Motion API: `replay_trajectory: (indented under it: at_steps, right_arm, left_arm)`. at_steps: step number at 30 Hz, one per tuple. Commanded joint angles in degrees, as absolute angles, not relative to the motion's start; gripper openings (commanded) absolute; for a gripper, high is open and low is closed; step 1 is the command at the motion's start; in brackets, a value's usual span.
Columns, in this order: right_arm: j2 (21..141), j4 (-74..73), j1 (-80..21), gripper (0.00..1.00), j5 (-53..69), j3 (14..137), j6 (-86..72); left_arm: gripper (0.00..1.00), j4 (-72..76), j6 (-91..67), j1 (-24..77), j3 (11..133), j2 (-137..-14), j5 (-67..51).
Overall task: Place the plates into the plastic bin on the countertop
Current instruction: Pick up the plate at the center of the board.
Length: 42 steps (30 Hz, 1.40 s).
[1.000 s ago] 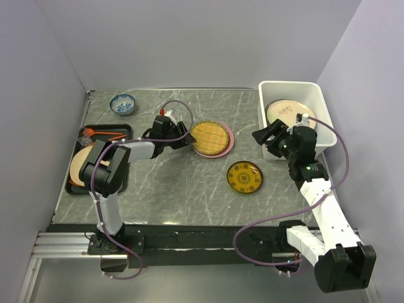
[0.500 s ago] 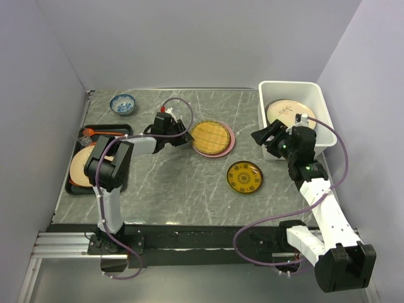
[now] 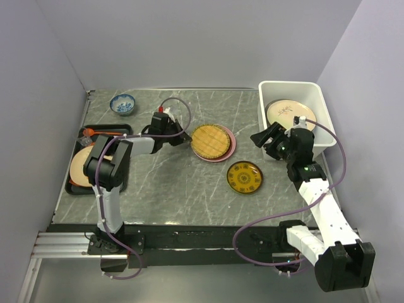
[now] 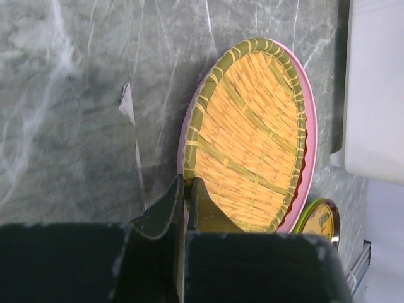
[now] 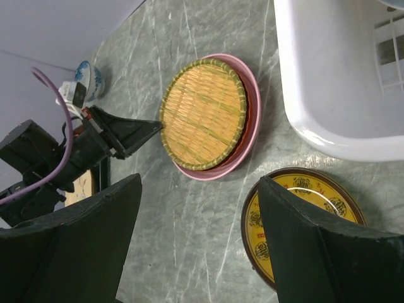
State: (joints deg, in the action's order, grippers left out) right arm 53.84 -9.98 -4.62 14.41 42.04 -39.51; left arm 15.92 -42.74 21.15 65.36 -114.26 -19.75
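Note:
A woven yellow plate with a green rim (image 3: 209,140) (image 4: 249,132) (image 5: 202,113) lies on a red plate and a pink plate (image 3: 229,146) (image 4: 307,132) at mid-countertop (image 3: 170,183). My left gripper (image 3: 186,137) (image 4: 187,189) is shut on the woven plate's left rim. A small yellow-patterned plate (image 3: 244,177) (image 5: 303,214) lies nearer me. The white plastic bin (image 3: 290,84) (image 5: 328,82) at back right holds a cream plate with a sprig (image 3: 285,114). My right gripper (image 3: 262,140) (image 5: 199,183) hangs open beside the bin, above bare countertop, holding nothing.
A black tray (image 3: 124,131) at the left edge holds more plates (image 3: 79,167), partly hidden by the left arm. A small blue-and-white bowl (image 3: 122,103) (image 5: 88,76) stands at the back left. Walls close in the left, back and right sides.
My left gripper hardly moved and its jaws closed on the woven plate's rim. The right arm has hardly moved.

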Motion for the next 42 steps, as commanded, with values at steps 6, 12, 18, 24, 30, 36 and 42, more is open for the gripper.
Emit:
replay_trajectory:
  at_steps: [6, 12, 18, 24, 30, 36, 42]
  right_arm:
    - [53.3, -7.0, -5.2, 0.81, 15.1, 41.0, -39.6]
    - [52.9, -6.2, -5.5, 0.81, 16.1, 40.4, -40.0]
    - [53.2, -4.5, -6.2, 0.81, 17.3, 39.5, -40.6]
    - [54.2, -2.6, -6.9, 0.81, 18.5, 38.8, -41.1]
    - [56.4, -0.2, -8.4, 0.82, 20.3, 37.4, -42.3]
    - [59.5, 2.9, -10.5, 0.81, 20.8, 36.6, -43.2]
    - [63.2, 4.8, -13.6, 0.81, 20.6, 36.6, -43.9]
  left_arm:
    - [0.01, 18.5, -43.1, 20.2, 62.3, -106.6, -22.6]
    - [0.01, 22.8, -46.7, 19.1, 59.9, -103.7, -26.9]
    - [0.01, 26.1, -49.4, 17.9, 58.0, -101.0, -30.8]
    - [0.01, 29.5, -52.2, 16.4, 55.7, -98.4, -33.8]
    - [0.01, 33.6, -55.5, 15.1, 53.4, -96.3, -37.2]
    - [0.01, 31.9, -54.9, 14.2, 52.0, -93.8, -36.7]
    - [0.01, 28.3, -53.0, 13.5, 48.1, -92.0, -33.9]
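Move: Just at the left fingertips, shut on its left rim, is the woven plate: its middle lies about 8 cm to the right, level fore and aft and in height. The pink plate under it is centred some 10 cm right, 3 cm lower. From the open right hand the woven plate is roughly 10 cm ahead, 16 cm left and 18 cm below; the yellow patterned plate is about 4 cm back, 3 cm left, 19 cm down, and the bin some 17 cm ahead and 18 cm right. Rising about 12 cm from the stack and drawing back some 4 cm and left 3 cm, the left hand rolls about 20 degrees, right side up, fingers staying shut as they come free of the woven plate's rim. Meanwhile the wide-open right hand goes left about 6 cm and down 4 to 5 cm towards the woven plate, turning some 10 degrees counter-clockwise, touching nothing. ##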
